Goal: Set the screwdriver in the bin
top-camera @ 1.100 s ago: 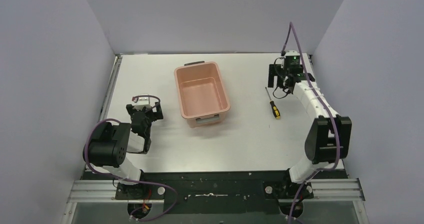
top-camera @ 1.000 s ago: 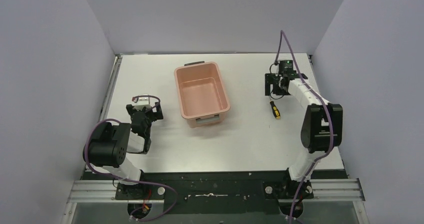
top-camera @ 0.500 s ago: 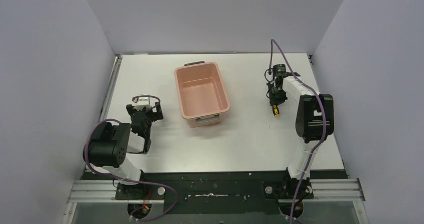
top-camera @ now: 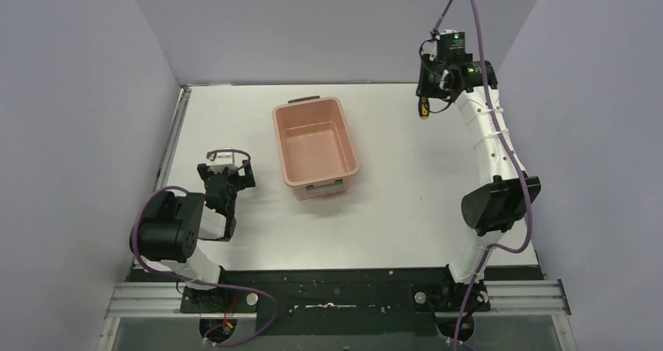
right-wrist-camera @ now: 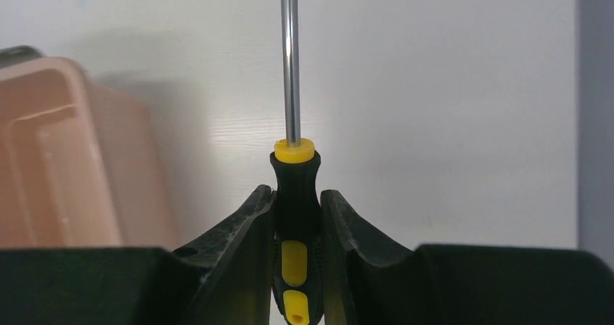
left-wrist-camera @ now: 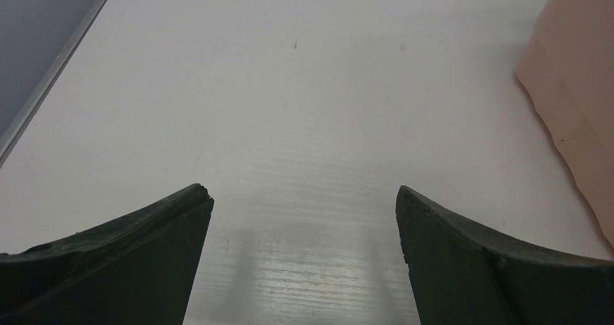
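Observation:
The screwdriver [right-wrist-camera: 295, 186] is clamped by its yellow-and-black handle in my right gripper [right-wrist-camera: 297, 196], its thin metal shaft pointing straight out ahead. From above, the right gripper [top-camera: 426, 99] hangs high over the table's far right, with the screwdriver [top-camera: 423, 111] showing under it. The salmon-pink bin [top-camera: 313, 144] stands mid-table, left of that gripper, and holds nothing. Its corner [right-wrist-camera: 51, 158] shows at the left of the right wrist view. My left gripper [top-camera: 225, 163] is open, low over bare table, left of the bin [left-wrist-camera: 579, 86].
Grey walls close the table in on the left, back and right. A metal rail [top-camera: 178, 132] runs along the table's left edge. The right arm's elbow [top-camera: 496, 202] stands over the near right part of the table.
My right gripper shut on the screwdriver where it lay on the table, then lifted it up and toward the back wall. The left arm has not moved.

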{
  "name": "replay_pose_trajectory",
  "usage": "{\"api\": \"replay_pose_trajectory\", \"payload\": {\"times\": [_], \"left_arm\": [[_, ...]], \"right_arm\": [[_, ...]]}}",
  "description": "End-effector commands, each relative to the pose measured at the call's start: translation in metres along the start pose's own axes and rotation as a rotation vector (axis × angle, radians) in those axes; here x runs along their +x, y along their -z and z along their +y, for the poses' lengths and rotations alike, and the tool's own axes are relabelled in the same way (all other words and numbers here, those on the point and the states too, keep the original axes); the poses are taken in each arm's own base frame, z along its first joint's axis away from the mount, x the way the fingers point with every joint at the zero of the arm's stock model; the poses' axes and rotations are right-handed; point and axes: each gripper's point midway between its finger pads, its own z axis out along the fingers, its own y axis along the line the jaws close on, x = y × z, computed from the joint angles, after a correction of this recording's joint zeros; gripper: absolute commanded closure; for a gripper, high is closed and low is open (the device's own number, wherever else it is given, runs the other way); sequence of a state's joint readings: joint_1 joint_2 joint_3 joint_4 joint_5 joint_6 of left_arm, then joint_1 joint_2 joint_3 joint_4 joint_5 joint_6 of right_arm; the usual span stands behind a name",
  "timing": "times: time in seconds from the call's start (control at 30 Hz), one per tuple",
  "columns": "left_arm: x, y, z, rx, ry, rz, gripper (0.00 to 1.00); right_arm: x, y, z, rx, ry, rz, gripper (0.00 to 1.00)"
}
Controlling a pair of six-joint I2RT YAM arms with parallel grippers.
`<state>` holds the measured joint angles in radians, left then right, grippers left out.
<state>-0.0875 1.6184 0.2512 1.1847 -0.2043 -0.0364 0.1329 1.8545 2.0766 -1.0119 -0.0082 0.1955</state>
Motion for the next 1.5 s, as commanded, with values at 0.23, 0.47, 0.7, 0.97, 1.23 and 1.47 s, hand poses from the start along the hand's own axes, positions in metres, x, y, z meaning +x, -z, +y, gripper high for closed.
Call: {"api": "replay_pose_trajectory", "payload": {"times": [0.23, 0.47, 0.7, 0.97, 1.23, 1.47], "left_arm": [[-0.010, -0.002, 0.001, 0.004, 0.001, -0.034, 0.03], [-0.010, -0.002, 0.000, 0.005, 0.001, -0.034, 0.03], [-0.010, -0.002, 0.001, 0.004, 0.001, -0.035, 0.03], [-0.010, -0.002, 0.000, 0.004, 0.002, -0.034, 0.03], [-0.011, -0.002, 0.000, 0.004, 0.002, -0.036, 0.03], [-0.011, -0.002, 0.000, 0.005, 0.001, -0.035, 0.03]], "right_arm": [[0.001, 0.069, 0.259, -0.493, 0.066, -0.169, 1.00], [0.090, -0.004, 0.302, -0.424, 0.168, -0.009, 1.00], [0.190, -0.081, 0.303, -0.321, 0.273, 0.196, 0.96], [0.222, -0.110, 0.287, -0.239, 0.292, 0.217, 0.68], [0.150, -0.044, 0.304, -0.286, 0.277, 0.032, 0.43], [0.075, 0.048, 0.307, -0.371, 0.254, -0.192, 0.18]]}}
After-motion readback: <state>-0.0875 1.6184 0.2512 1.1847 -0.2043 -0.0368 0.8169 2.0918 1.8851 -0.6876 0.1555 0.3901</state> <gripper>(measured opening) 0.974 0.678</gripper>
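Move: The right hand, holding the screwdriver high over the far right of the table, has the bin's middle about 27 cm to its left, some 3 cm back and roughly 20 cm below. The grey grip on the bin's near end is some 16 cm back, 25 cm to the left and 18 cm down. From the idle left hand, the bin's middle lies about 24 cm to the right and 5 cm ahead, near its own height. Leftward in a fast arc, rising slightly and drawing back some 8 cm as the wrist swings about 25 degrees counter-clockwise, the right hand carries the screwdriver, still pinched by its handle, over the bin. It then plunges nearly 30 cm into the bin's near half, fingers tipping down, opens to let go of the screwdriver, and climbs back about 10 cm with open fingers. ##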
